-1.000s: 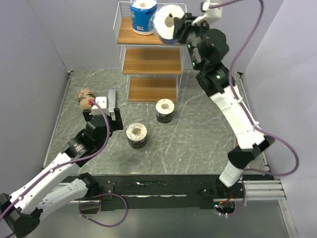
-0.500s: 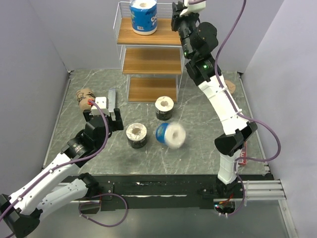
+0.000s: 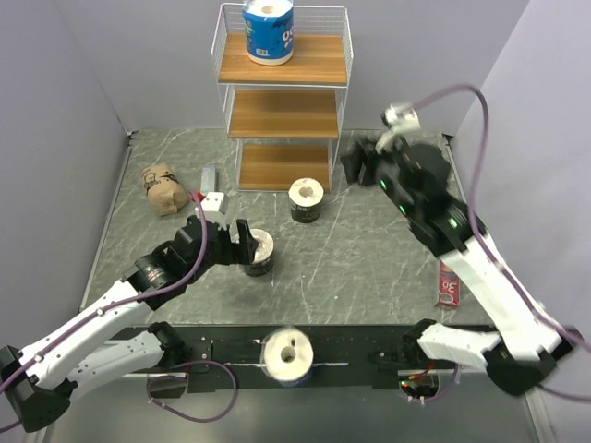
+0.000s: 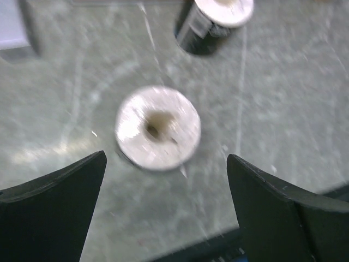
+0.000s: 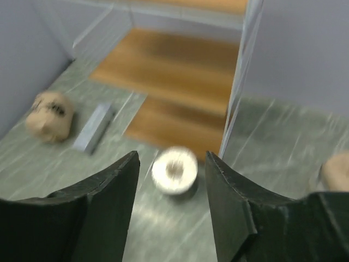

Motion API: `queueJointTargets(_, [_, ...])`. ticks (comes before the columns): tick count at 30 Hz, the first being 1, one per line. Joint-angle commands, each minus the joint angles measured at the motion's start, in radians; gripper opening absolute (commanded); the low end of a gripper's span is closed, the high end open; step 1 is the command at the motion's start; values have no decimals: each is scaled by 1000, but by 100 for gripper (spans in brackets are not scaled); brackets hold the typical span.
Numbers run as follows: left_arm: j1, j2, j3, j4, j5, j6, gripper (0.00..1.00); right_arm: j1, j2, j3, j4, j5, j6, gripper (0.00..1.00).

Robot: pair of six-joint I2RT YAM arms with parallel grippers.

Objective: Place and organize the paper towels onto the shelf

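The shelf (image 3: pixel 283 59) stands at the back with one blue-and-white paper towel roll (image 3: pixel 268 28) upright on its top tier. A second blue-and-white roll (image 3: pixel 289 355) lies on the black strip at the table's near edge. One black roll (image 3: pixel 307 201) (image 5: pixel 174 170) stands in front of the shelf's bottom tier (image 5: pixel 174 106). Another black roll (image 3: pixel 259 251) (image 4: pixel 158 128) stands just ahead of my open left gripper (image 3: pixel 238 245) (image 4: pixel 166 158). A tan roll (image 3: pixel 162 187) (image 5: pixel 50 115) lies at the left. My right gripper (image 3: pixel 358 166) (image 5: pixel 171 157) hangs open and empty right of the shelf.
A flat grey bar (image 3: pixel 209 175) (image 5: pixel 94 128) lies between the tan roll and the shelf. A small red packet (image 3: pixel 449 284) sits at the table's right edge. Another tan shape (image 5: pixel 335 172) shows at the right edge of the right wrist view.
The blue-and-white roll left my right gripper at the top tier, dropped to the table and rolled to the near edge. My right arm swung down. My left gripper moved toward the black roll.
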Motion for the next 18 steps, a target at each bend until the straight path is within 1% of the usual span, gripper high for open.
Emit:
queueJointTargets(1, [-10,0,50,-99,154,-168,99,3,-197,-183,-170,-177,216,63])
queueJointTargets(3, [-10,8,73,-145,157,-219,99,7,-239,-209,-249,-281,229,69])
queueJointTargets(4, [-10,8,81,-156,166,-221,99,13,-250,-241,-330,-357,247,69])
queueJointTargets(5, [-10,6,84,-159,175,-204,97,19,-278,-266,-352,-397,255,70])
queueJointTargets(7, [-9,0,84,-187,141,-201,96,61,-308,-344,-392,-447,293,72])
queueJointTargets(8, [-9,-12,75,-191,89,-193,96,87,-332,-370,-400,-462,310,73])
queueJointTargets(10, [-10,-33,54,-164,50,-166,96,156,-349,-445,-382,-488,369,75])
queueJointTargets(11, [-10,-56,34,-147,36,-128,97,179,-358,-471,-368,-513,393,76])
queueJointTargets(12, [-10,-67,25,-135,-8,-109,96,234,-362,-494,-353,-522,414,77])
queueJointTargets(13, [-10,-76,17,-115,-34,-92,96,262,-360,-534,-336,-524,454,78])
queueJointTargets(16, [-10,-96,-6,-83,-149,-20,96,364,-345,-580,-310,-461,503,82])
queueJointTargets(18, [-10,-101,-28,-67,-224,35,97,398,-313,-585,-317,-430,519,84])
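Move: The blue roll stands on the black strip at the table's near edge, between the arms. From the empty right hand, it lies about 31 cm back, 12 cm left and 37 cm below. The far dark-label roll, in front of the shelf, is roughly 7 cm ahead, 9 cm left and 38 cm below the right hand; the near dark-label roll is about 7 cm back, 22 cm left and equally low. From the left hand, the blue roll is some 21 cm back, 14 cm right and 16 cm below. Back and down in one fast sweep, roughly 23 cm each way and ending with a slight leftward drift, the empty right hand leaves the shelf side for the blue roll at the near edge. Its fingers tip steeply down, swing counter-clockwise and spread wider, touching nothing at the end. The empty, open left hand dips back about 3 cm, then eases left and partly forward again. ##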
